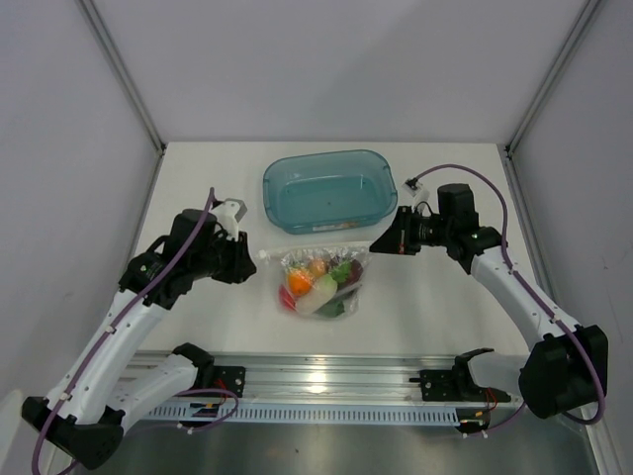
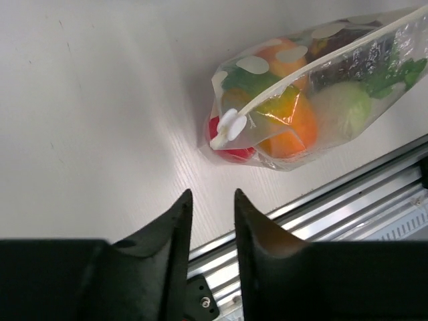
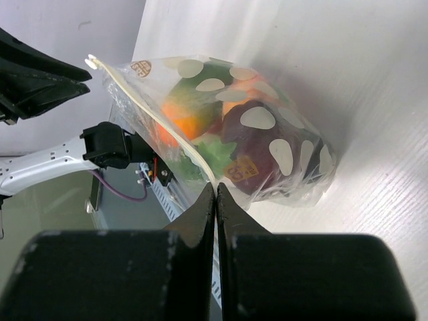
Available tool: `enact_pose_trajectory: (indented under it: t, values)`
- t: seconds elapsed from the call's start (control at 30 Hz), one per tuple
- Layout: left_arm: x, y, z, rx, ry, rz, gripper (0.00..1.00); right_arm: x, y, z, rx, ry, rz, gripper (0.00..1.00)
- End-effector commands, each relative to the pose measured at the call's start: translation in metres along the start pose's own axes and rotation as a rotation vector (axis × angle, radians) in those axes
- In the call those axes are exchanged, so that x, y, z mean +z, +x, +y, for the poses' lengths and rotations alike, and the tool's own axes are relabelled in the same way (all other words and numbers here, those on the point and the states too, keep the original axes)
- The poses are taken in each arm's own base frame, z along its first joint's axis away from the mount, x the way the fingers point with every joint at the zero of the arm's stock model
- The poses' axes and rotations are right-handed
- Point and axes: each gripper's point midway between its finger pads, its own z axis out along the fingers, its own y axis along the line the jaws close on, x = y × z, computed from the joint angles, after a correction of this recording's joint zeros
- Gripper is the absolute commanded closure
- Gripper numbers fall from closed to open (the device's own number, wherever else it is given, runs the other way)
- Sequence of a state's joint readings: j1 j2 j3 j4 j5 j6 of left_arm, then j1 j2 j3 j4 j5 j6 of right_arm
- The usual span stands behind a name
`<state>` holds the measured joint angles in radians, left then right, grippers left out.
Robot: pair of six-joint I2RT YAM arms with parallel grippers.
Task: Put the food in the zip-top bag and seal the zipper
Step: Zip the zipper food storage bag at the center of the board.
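The zip-top bag (image 1: 318,279) lies on the white table between both arms, with the food (image 1: 324,285) inside it. Through the plastic I see an orange piece (image 2: 297,130), a green one (image 2: 391,75) and a dark purple one (image 3: 242,137). The zipper (image 2: 321,67) runs as a white strip along the bag's top edge and ends in a small white tab (image 2: 227,127). My left gripper (image 2: 212,194) is open a little with nothing between its fingers, just short of that tab. My right gripper (image 3: 215,187) is shut on the bag's other zipper end.
A teal translucent tub (image 1: 329,190) stands behind the bag, holding nothing. The aluminium rail (image 1: 336,381) runs along the near table edge, close under the bag. Grey walls close in the table on the left, right and back.
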<state>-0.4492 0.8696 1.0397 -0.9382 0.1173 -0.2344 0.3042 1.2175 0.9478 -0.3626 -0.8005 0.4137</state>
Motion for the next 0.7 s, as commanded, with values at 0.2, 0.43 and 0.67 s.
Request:
enact_pose_trajectory:
  t: [0.2,0.43,0.67]
  values:
    - [0.007,-0.011,-0.015,0.012,0.087,-0.008,0.01,-0.005,0.001,0.002,-0.018,0.003,-0.010,1.00]
    - [0.000,-0.030,-0.007,0.009,0.018,-0.066,0.01,-0.007,-0.011,-0.006,0.007,0.051,-0.037,1.00]
    - [-0.002,-0.035,-0.008,0.018,0.020,-0.077,0.01,-0.032,-0.034,-0.036,0.098,0.174,-0.101,1.00]
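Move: The bag's slider end, which the left hand has just let go, sits roughly 3 cm ahead of the left fingertips, about 2 cm to their right and perhaps 1 cm above. The food in the bag is some 14 cm right, 3 cm ahead and about 15 cm below that hand; the blue bin is about 25 cm ahead, 18 cm right and 16 cm below. From the right hand, still pinching the zipper's other end, the slider end lies about 24 cm left, 1 cm back and level. Staying nearly in place at first, the left hand spreads its fingers from a quarter to wide open beside the loose slider end, edging about 1 cm right, then goes forward and up about 1.5 cm each. The right hand keeps its pinch on the zipper's right end and late on carries it about 2.5 cm right and 1.5 cm forward, sinking 1 cm and turning a little clockwise. ##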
